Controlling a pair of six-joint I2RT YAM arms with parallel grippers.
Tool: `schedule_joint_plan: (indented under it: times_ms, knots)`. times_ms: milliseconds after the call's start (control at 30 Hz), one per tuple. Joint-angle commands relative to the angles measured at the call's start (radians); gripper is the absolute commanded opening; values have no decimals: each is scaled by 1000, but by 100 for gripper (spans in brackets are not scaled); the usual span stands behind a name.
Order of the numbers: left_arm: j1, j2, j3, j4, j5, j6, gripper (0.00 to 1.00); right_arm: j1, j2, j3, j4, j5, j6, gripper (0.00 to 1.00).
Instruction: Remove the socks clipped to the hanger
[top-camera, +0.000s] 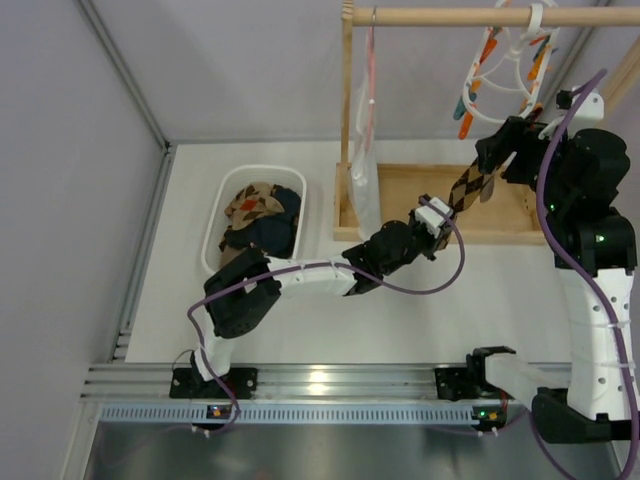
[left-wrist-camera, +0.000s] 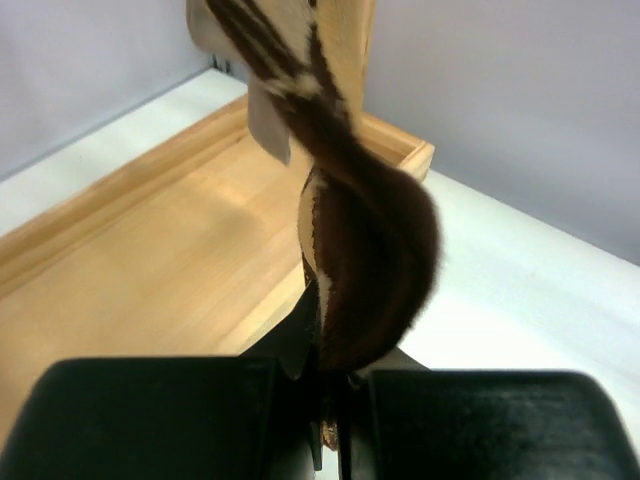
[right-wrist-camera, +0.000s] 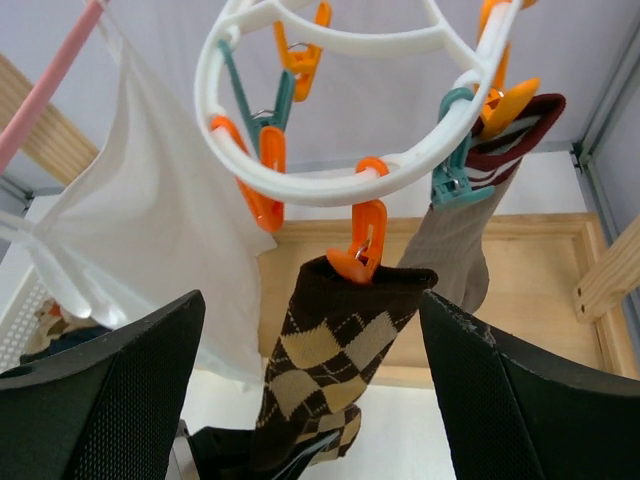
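The white oval hanger (right-wrist-camera: 330, 185) hangs from the wooden rail, its ring also visible from above (top-camera: 505, 60). An orange clip (right-wrist-camera: 362, 245) pinches the cuff of a brown-and-tan argyle sock (right-wrist-camera: 335, 360). My right gripper (right-wrist-camera: 315, 390) is open, its fingers (right-wrist-camera: 100, 400) standing wide on either side of that cuff without touching it. Lower down, my left gripper (left-wrist-camera: 330, 400) is shut on the toe end of the same argyle sock (left-wrist-camera: 370, 250), which stretches slantwise between hanger and gripper (top-camera: 465, 190). A taupe sock (right-wrist-camera: 455, 240) with a red-and-white cuff hangs from another orange clip (right-wrist-camera: 455, 170).
A white basket (top-camera: 215, 225) at the left holds another argyle sock (top-camera: 255, 205) and a dark navy one (top-camera: 270, 235). A white cloth bag (top-camera: 365, 190) hangs on a pink wire hanger (top-camera: 370, 70). The wooden rack base (top-camera: 400, 185) lies under the hanger.
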Motion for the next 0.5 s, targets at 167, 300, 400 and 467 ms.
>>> schedule_joint_plan:
  times_ms: [167, 300, 400, 467]
  knots:
    - [31, -209, -161, 58, -6, -202, 0, -8, -38, -50, 96, -161, -81, 83]
    - [97, -226, -183, 59, 150, -302, 0, -16, -7, -54, 133, -293, -97, 84]
    - [137, -235, -181, 58, 264, -353, 0, -19, 8, -46, 163, -320, -104, 84]
    - [160, -241, -183, 47, 293, -396, 0, -21, 22, -37, 180, -340, -101, 83]
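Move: My left hand still grips the argyle sock low down; its cuff hangs in an orange clip about 6 cm ahead, 11 cm right and 21 cm above that hand. The white bag hangs about 8 cm ahead and 14 cm left of it, slightly higher; the basket is some 40 cm left, 5 cm farther out and 20 cm below. From my open right hand the clip is about 5 cm ahead and 2 cm right, nearly level; the grey-brown sock hangs 12 cm ahead, 8 cm right. I haul the gripped sock with my left hand about 6 cm left, away from its clip and towards the white bag, climbing some 3 cm in the later part while the wrist rolls about 15 degrees around its fingers. My right hand goes 4 cm left beside the clip, easing back slightly before coming forward again, and swings 15 degrees counter-clockwise with its jaws kept open. ##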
